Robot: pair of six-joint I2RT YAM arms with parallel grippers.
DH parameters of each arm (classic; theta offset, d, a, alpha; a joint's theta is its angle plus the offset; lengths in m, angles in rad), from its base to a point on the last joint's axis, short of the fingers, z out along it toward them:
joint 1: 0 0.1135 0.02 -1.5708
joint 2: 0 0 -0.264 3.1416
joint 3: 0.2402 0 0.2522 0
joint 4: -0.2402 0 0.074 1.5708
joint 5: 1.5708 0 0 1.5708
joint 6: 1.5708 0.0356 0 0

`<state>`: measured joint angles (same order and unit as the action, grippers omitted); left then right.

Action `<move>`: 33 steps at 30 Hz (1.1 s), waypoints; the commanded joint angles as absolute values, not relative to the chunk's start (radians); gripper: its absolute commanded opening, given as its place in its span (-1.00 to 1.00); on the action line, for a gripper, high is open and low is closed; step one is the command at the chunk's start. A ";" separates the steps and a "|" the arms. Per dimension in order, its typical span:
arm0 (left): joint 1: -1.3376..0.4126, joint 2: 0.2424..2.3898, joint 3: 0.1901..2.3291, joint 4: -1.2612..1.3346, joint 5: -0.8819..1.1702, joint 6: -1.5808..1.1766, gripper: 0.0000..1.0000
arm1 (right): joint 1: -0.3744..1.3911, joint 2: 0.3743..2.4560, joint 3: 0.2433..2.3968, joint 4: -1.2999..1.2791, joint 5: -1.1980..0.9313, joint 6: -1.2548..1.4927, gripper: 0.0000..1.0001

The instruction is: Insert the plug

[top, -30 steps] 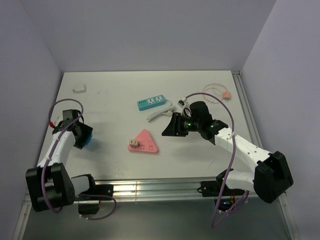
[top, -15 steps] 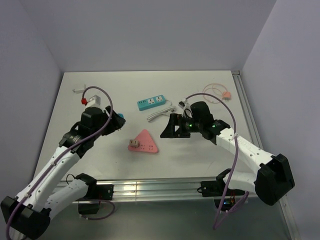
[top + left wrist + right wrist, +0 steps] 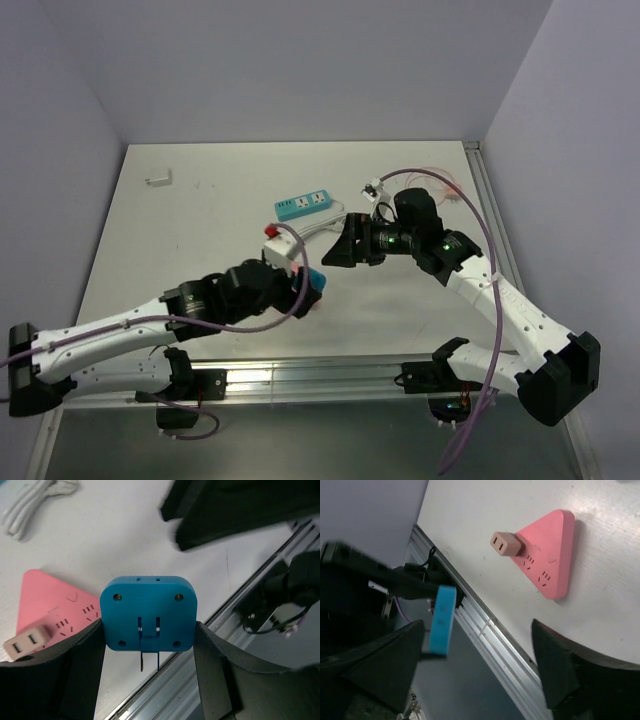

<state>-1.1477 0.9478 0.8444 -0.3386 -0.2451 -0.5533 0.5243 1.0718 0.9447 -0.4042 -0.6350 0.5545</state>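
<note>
My left gripper [image 3: 148, 632] is shut on a square blue plug [image 3: 148, 612] whose two prongs point toward the table's near edge. In the top view this plug [image 3: 314, 281] hangs over the pink triangular power strip, which the left arm mostly hides there. The pink strip [image 3: 45, 595] lies flat with a beige plug [image 3: 22, 644] seated in one corner; the right wrist view also shows the strip [image 3: 547, 555] and the beige plug [image 3: 505, 544]. My right gripper [image 3: 338, 252] hovers open just behind, nothing between its fingers [image 3: 375, 665].
A teal power strip [image 3: 305, 205] and a coiled white cable [image 3: 322, 228] lie behind the pink one. A small white object [image 3: 158, 180] sits at the far left. An aluminium rail [image 3: 300, 378] runs along the near edge. Thin pink cable [image 3: 445, 178] lies back right.
My left arm swung from the left side to the centre, carrying the blue plug over the pink strip. The right gripper opened wide and lifted slightly.
</note>
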 commanded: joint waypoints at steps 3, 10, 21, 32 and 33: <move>-1.399 1.135 0.997 -0.356 -0.535 -0.400 -0.99 | 0.512 1.111 0.994 -0.508 -0.735 0.522 0.64; -1.474 1.250 1.062 -0.379 -0.607 -0.368 -0.99 | 0.512 1.052 0.919 -0.548 -0.798 0.497 0.48; -1.474 1.166 1.000 -0.291 -0.491 -0.247 -0.99 | 0.525 0.977 0.785 -0.483 -0.871 0.532 0.43; -1.476 1.082 0.950 -0.258 -0.383 -0.199 -0.99 | 0.629 1.017 0.726 -0.310 -1.009 0.650 -0.14; -1.476 1.078 0.951 -0.262 -0.391 -0.201 -0.99 | 0.635 1.014 0.724 -0.302 -1.014 0.653 -0.44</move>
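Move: The blue plug is already pinched in the left gripper, within a centimetre of its hand point. From the right hand it lies some 5 cm back, 6 cm to the left and 2 cm lower. The right gripper is about 4 cm ahead of the left hand and 7 cm to its right. From the right hand, the pink power strip lies on the table 8 cm ahead, 11 cm left and 20 cm below, its beige adapter 6 cm ahead and 17 cm left. The blue plug, still gripped by the left hand, is carried right and back about 5 cm each way while its wrist rolls and swings clockwise some 20 degrees. The right hand draws back about 10 cm and sinks a little to the plug, turning counter-clockwise, and its wide-open fingers close around the plug's free edge, one finger over its flat face. ##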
